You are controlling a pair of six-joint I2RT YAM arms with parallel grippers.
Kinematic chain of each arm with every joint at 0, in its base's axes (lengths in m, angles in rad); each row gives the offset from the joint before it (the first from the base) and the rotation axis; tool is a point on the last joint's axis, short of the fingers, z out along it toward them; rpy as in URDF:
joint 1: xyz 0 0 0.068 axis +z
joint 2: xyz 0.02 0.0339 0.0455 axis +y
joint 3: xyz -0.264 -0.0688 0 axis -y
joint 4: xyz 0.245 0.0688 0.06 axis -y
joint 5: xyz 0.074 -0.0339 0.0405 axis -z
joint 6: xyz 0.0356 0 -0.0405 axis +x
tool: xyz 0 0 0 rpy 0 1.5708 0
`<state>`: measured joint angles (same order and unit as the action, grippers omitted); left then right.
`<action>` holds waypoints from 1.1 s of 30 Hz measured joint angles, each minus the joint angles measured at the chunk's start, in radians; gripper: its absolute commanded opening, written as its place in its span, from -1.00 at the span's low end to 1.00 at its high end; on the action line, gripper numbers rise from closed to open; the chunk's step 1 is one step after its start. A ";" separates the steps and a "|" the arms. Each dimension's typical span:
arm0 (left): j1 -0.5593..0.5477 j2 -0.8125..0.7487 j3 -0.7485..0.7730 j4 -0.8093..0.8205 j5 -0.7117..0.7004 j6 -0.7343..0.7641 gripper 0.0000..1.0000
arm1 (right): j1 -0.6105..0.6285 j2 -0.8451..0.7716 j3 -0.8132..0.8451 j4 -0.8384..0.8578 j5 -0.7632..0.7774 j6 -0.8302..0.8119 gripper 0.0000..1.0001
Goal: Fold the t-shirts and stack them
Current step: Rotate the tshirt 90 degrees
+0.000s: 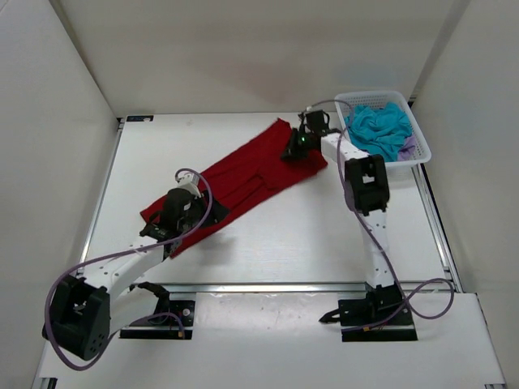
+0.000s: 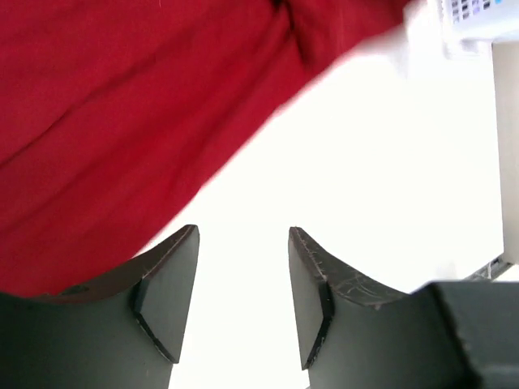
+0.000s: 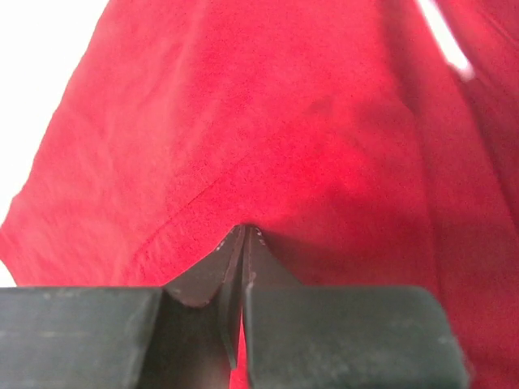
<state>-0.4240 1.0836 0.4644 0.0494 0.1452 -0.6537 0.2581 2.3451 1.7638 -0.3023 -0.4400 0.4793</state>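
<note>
The red t-shirt (image 1: 243, 174) lies in a long diagonal band across the table. My right gripper (image 1: 293, 154) sits at its far right end, and in the right wrist view it (image 3: 245, 229) is shut, pinching the red cloth (image 3: 268, 121). My left gripper (image 1: 195, 212) is over the shirt's near left end. In the left wrist view it (image 2: 243, 235) is open and empty above bare table, with the red shirt's edge (image 2: 122, 105) by its left finger. The teal-blue t-shirt (image 1: 379, 130) and the lavender t-shirt (image 1: 408, 147) lie crumpled in the basket.
The white lattice basket (image 1: 422, 142) stands at the far right corner, and its corner shows in the left wrist view (image 2: 478, 20). White walls enclose the table on three sides. Metal rails run along the table's left, right and near edges.
</note>
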 measured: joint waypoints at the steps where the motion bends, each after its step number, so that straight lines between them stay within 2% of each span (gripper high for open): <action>1: 0.008 -0.015 0.000 -0.008 0.000 0.005 0.19 | -0.004 0.103 0.175 -0.058 -0.023 -0.006 -0.92; 3: 0.023 -0.039 0.000 -0.035 0.000 0.014 0.22 | -0.005 0.272 0.528 -0.182 -0.041 -0.020 -0.83; 4: 0.030 -0.046 0.000 -0.046 0.000 0.018 0.23 | -0.006 0.301 0.590 -0.187 -0.031 -0.028 -0.70; 5: 0.038 -0.052 0.000 -0.058 0.000 0.019 0.26 | -0.006 0.279 0.578 -0.191 -0.026 -0.037 -0.51; 6: 0.041 -0.056 0.000 -0.068 0.000 0.021 0.28 | -0.005 0.225 0.521 -0.203 -0.016 -0.043 -0.35; 9: 0.039 -0.071 -0.001 -0.092 0.000 0.027 0.30 | 0.010 -0.071 0.198 -0.186 0.041 -0.069 -0.14; 11: 0.040 -0.087 -0.001 -0.111 0.001 0.037 0.27 | 0.037 -0.304 0.007 -0.151 0.074 -0.079 -0.12; 15: 0.051 -0.139 -0.001 -0.168 0.003 0.083 0.26 | 0.166 -0.729 -0.401 0.100 0.127 -0.057 -0.27; 18: 0.050 -0.171 0.006 -0.221 -0.005 0.115 0.27 | 0.330 -0.868 -0.666 0.249 0.145 0.002 -0.29; 20: 0.023 -0.179 0.024 -0.265 -0.025 0.128 0.24 | 0.430 -0.847 -0.778 0.330 0.152 0.056 -0.29; 22: 0.015 -0.192 0.040 -0.290 -0.030 0.134 0.22 | 0.491 -0.742 -0.854 0.373 0.168 0.114 -0.27; 25: 0.086 -0.236 0.042 -0.309 -0.008 0.134 0.21 | 0.549 -0.602 -0.889 0.374 0.200 0.192 -0.24; 28: 0.167 -0.261 0.049 -0.323 0.005 0.138 0.22 | 0.590 -0.526 -0.810 0.432 0.224 0.261 -0.19; 33: 0.138 -0.261 0.060 -0.327 0.012 0.140 0.23 | 0.642 -0.356 -0.645 0.505 0.265 0.347 -0.19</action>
<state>-0.2859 0.8230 0.5240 -0.2771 0.1574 -0.5133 0.9005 1.9892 1.1187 0.2024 -0.1749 0.8261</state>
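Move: The closed right fingertips are down on the t-shirt near its far end, whose right corner lies 5 cm back and 10 cm to their right. The stretch of its near long edge to reach next is about 25 cm back and 20 cm left at table level; the shirt's near corner lies some 36 cm back and 36 cm left. From the raised left hand that stretch is roughly 2 cm back, 3 cm right and 9 cm below. Shut right fingers already on the t-shirt shove it about 7 cm farther forward, then come free as the hand rises some 20 cm, tipping its fingers up and spreading them to under half. It swings back and left over the shirt, drops to just above the table, levels out and slides left to the shirt's near long edge. The left hand, open above, eases about 5 cm left and a little up. ##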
